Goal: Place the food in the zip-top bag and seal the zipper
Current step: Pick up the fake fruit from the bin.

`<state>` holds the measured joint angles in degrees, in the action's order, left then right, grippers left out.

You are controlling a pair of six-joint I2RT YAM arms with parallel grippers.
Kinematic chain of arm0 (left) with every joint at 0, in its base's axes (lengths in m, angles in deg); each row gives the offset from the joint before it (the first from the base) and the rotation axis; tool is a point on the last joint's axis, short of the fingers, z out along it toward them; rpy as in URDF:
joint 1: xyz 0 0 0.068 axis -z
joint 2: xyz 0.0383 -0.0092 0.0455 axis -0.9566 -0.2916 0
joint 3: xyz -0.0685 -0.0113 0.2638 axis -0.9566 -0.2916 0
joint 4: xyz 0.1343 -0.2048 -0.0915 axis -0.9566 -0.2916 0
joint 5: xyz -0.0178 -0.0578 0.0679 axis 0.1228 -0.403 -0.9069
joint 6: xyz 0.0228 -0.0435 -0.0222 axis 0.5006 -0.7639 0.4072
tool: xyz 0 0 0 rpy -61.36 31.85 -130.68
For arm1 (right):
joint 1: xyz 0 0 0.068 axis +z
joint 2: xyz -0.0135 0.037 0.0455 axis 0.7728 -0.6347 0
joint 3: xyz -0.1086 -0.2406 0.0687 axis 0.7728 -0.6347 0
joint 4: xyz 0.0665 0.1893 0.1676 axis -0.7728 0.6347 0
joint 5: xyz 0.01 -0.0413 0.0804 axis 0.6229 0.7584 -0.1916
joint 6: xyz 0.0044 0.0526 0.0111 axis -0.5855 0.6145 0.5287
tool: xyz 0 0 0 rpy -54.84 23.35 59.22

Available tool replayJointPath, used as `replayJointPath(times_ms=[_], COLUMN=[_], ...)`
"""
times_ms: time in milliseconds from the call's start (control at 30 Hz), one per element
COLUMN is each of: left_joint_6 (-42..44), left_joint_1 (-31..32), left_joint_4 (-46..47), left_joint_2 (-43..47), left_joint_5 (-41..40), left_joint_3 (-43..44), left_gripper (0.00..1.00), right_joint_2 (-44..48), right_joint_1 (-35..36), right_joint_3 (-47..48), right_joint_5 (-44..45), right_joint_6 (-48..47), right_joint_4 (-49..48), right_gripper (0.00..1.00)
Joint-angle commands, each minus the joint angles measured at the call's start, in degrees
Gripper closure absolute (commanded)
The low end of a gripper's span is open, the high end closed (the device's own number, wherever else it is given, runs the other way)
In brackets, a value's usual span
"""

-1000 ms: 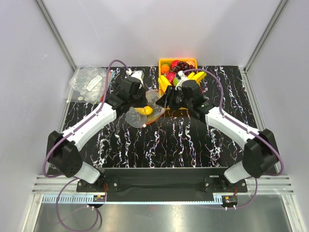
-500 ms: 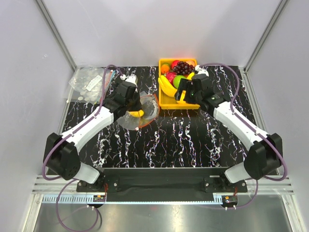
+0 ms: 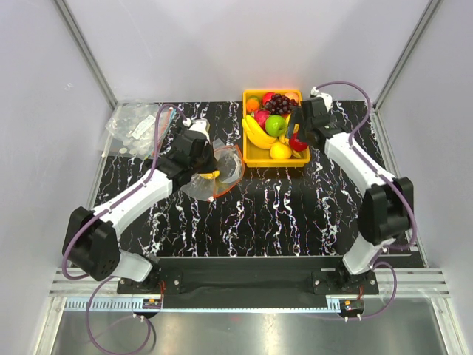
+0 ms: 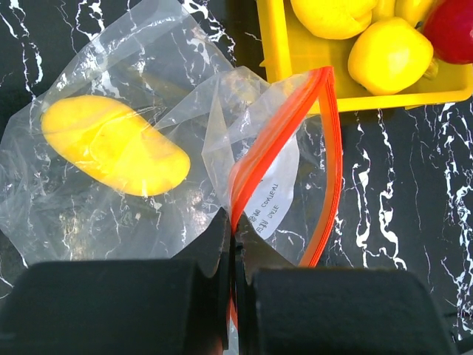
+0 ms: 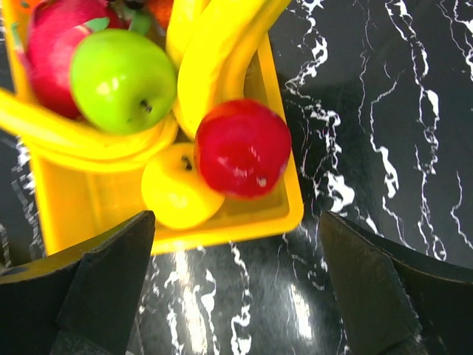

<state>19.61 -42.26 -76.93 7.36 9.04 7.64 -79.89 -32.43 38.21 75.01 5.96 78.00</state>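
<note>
The clear zip-top bag (image 4: 89, 81) lies crumpled on the black marble table left of the yellow tray (image 3: 258, 162). A yellow piece of food (image 4: 111, 144) sits inside it. The bag's mouth gapes, and the red-orange zipper (image 4: 284, 126) forms a loop. My left gripper (image 4: 233, 238) is shut on the near end of that strip; from above, the left gripper (image 3: 212, 168) sits at the bag (image 3: 230, 167). My right gripper (image 5: 236, 288) hangs open and empty at the tray's (image 5: 222, 222) right side. Above the right gripper (image 3: 295, 138) in the wrist view lie a red apple (image 5: 242, 146) and a yellow fruit (image 5: 177, 188).
The tray also holds a green apple (image 3: 276, 125), bananas (image 3: 255, 133) and dark grapes (image 3: 279, 101). A pile of clear packets (image 3: 137, 127) lies at the table's back left corner. Grey walls and metal posts enclose the table.
My right gripper has left the bag's mouth, swung right to the tray's right side and opened wide. The yellow food stays in the bag. The left gripper keeps its hold.
</note>
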Motion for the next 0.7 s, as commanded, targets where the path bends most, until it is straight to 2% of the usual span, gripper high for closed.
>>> replayJointPath(times_ms=[0,233,400,533,567,667], left_joint_6=[0.4,0.5,0.7,0.9,0.8,0.9], left_joint_1=[0.1,0.0,0.0,0.1,0.1,0.1], left_joint_4=[3.6,4.5,4.2,4.2,4.1,4.1], left_joint_2=[2.3,2.5,1.8,2.0,2.1,2.2], left_joint_5=[-0.9,-0.5,-0.2,-0.1,-0.2,-0.3], left_joint_3=[0.3,-0.5,-0.1,-0.2,-0.2,-0.2], left_gripper=[1.00,1.00,1.00,1.00,1.00,1.00], right_joint_2=[-5.7,-14.9,-17.7,-17.4,-17.0,-14.2], right_joint_1=[-0.2,-1.2,-2.4,-3.1,-3.0,-3.1], right_joint_3=[6.1,14.5,14.8,12.2,11.6,9.0], right_joint_5=[3.4,5.5,3.1,0.1,-0.6,-2.2], right_joint_6=[-1.8,-0.4,0.7,1.7,1.8,2.1], right_joint_4=[1.9,5.0,3.9,1.8,1.2,-1.4], right_gripper=[0.00,0.00,0.02,0.21,0.29,0.38])
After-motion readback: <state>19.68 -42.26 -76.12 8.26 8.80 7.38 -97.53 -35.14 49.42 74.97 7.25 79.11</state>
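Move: Ahead of the open right hand by about 5 cm, 1 cm to its right and some 7 cm below sits the red fruit, in the bin's near right corner. The green apple lies 6 cm farther out and 9 cm left of the red fruit, the lemon 3 cm nearer and 6 cm left of it, the right-hand bananas 7 cm beyond and 2 cm left of it. From the left hand the red fruit is roughly 27 cm right, 14 cm ahead and a little lower. Sinking about 7 cm while reaching some 5 cm forward, the right hand brings its wide-open fingers down astride the red fruit, tipping slightly more downward. It eases to a stop there and the fingers partly close, pinching the fruit by its left and right sides; the left hand keeps its shut grip on the bag's orange rim. ##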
